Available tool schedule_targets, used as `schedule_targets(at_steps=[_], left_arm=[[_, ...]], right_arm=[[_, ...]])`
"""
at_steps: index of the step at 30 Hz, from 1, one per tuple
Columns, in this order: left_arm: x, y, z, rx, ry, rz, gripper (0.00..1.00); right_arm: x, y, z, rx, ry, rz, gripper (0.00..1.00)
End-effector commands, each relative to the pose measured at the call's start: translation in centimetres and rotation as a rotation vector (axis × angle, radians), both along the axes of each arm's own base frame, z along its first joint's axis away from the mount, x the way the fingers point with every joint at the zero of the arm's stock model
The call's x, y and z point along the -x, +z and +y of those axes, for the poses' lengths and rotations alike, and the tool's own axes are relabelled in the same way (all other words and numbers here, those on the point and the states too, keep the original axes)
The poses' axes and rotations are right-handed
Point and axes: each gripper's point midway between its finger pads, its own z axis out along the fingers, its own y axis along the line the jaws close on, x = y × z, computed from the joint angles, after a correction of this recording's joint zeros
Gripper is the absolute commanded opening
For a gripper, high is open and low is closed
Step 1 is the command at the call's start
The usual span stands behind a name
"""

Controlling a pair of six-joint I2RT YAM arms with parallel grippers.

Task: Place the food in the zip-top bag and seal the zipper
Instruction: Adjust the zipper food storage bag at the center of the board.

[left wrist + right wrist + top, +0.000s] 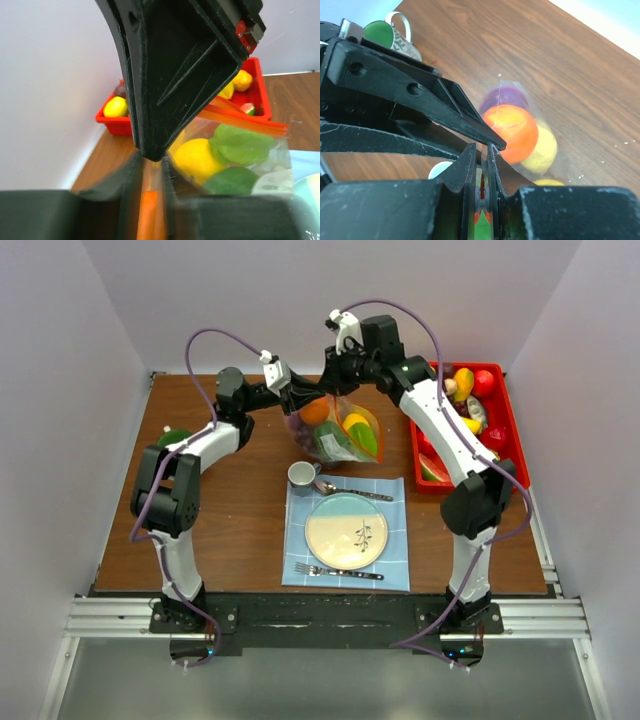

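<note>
The clear zip-top bag [340,435] hangs over the table's back middle, held up by its top edge. Inside it is food: an orange ball [512,130], a purple piece [505,95], a yellow lemon [197,157] and green pieces [242,142]. My left gripper [298,397] [152,165] is shut on the orange-red zipper [147,215]. My right gripper [328,388] [481,150] meets it tip to tip and is shut on the same zipper [481,192]. More food [462,380] lies in the red tray [505,400].
In front of the bag, a blue placemat [395,570] carries a plate [346,532], a grey cup [303,476], a spoon [350,490] and a fork [335,571]. A green mug [172,438] stands at the table's left. The walls are close on three sides.
</note>
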Motion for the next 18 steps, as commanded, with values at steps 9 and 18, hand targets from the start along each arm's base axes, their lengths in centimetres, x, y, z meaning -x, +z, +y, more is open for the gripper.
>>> schedule_targets(at_steps=[9, 18], left_arm=[[1.1, 1.8, -0.5, 0.061, -0.032, -0.054, 0.00], [1.1, 1.9, -0.7, 0.114, -0.038, 0.000, 0.00]], right_arm=[[0.6, 6.1, 0.0, -0.059, -0.023, -0.253, 0.05], [0.5, 5.7, -0.4, -0.055, -0.044, -0.260, 0.44]])
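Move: The end of the bag's zipper edge is between both hands' fingertips: about 1 cm to the right of the left hand and level with it, and roughly 1 cm below the right hand, whose fingers already hold it. From the left hand, the food in the bag hangs some 12 cm lower, 3 cm back and 4 cm to the right; the mug is about 8 cm back, 4 cm left and 24 cm down, and the plate 21 cm back, 6 cm right and 27 cm down. The left fingers, part open around the zipper end right beside the right fingertips, close fully and pinch the bag there, that hand otherwise easing back by barely 1 cm. The right hand keeps its hold and stays nearly in place, its fingertips tilting up by 5 to 10 degrees, then opens its fingers to about a third to let go of the edge. ##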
